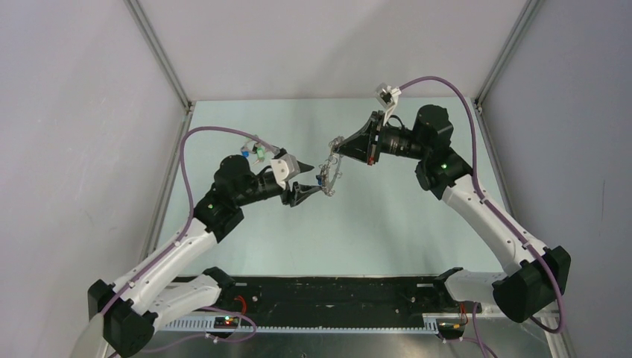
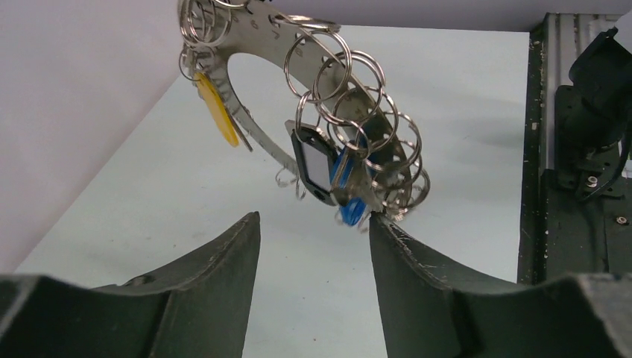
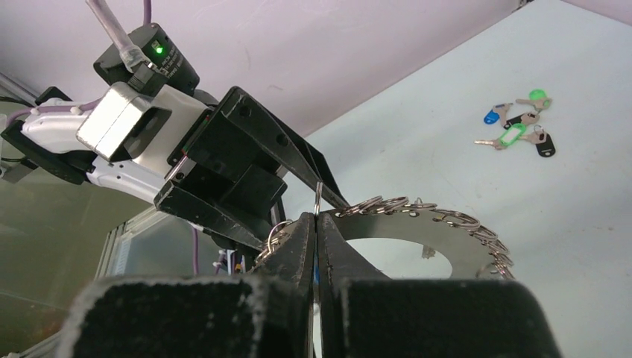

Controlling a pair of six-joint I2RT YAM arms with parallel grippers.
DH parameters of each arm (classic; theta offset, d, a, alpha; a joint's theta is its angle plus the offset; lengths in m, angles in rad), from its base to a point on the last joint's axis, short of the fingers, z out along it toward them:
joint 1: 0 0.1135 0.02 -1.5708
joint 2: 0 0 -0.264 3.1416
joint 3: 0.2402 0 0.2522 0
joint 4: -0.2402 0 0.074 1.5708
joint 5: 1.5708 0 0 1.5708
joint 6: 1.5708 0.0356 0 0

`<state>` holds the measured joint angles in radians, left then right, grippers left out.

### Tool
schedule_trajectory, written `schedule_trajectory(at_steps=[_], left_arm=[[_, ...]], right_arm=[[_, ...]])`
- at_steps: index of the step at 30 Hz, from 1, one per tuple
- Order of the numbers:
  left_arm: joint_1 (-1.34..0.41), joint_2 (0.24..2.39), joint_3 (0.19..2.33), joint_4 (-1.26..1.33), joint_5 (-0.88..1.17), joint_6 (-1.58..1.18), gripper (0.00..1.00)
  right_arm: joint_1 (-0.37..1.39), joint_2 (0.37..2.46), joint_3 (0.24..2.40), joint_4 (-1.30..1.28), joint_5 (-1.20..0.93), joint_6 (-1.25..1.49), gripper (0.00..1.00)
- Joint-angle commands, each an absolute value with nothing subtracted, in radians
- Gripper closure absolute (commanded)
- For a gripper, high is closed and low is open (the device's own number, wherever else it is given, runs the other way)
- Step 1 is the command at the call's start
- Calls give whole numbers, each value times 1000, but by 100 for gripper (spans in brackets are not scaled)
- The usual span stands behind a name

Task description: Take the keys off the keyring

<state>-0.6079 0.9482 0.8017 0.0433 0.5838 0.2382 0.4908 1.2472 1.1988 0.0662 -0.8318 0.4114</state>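
The keyring hangs in the air between the two arms, a flat silver ring with many wire loops on its rim. My right gripper is shut on its edge, and the plate stretches away toward my left gripper. A yellow key, a black key and a blue key dangle from it. My left gripper stands open just under the hanging keys. Its right fingertip touches the loops beside the blue key, with nothing between the fingers.
Several loose keys with blue, green and black heads lie on the pale table, behind the left arm. A black rail carrying the arm bases runs along the near edge. Metal frame posts stand at the back corners.
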Motion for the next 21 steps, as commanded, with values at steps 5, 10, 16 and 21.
schedule_trajectory(at_steps=[5,10,16,21], left_arm=[[-622,952,823,84,632,252,51],[-644,945,819,84,680,257,53],[-661,929,816,84,711,262,59],[-662,924,822,84,708,255,63]], right_arm=[[505,1244,1251,151,-878,441,100],[520,1249,1251,147,-870,437,100],[534,1259,1251,146,-856,436,100],[551,1262,1252,138,-843,427,100]])
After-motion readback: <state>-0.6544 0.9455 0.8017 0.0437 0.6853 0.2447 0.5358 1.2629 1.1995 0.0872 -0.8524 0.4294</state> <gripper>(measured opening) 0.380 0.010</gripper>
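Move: The blue key tag hangs from the near lower edge of the tilted keyring, just beyond the left hand's open fingertips: about 3 cm to its right, 1 cm back and 1 cm higher. The black tag is beside it, also some 3 cm right and level fore and aft; the yellow tag hangs about 6 cm ahead and 5 cm right. From the right hand, the blue tag lies roughly 6 cm back, 5 cm left and 6 cm lower. Still pinching the keyring's edge, the right hand eases about 1.5 cm back and as much left, bringing the ring to the left hand. After a short near-standstill, the left hand goes some 3 cm back and 1.5 cm right, towards the hanging blue and black tags, swinging its fingertips about 10 degrees clockwise and narrowing the finger gap by over a third, without shutting. ##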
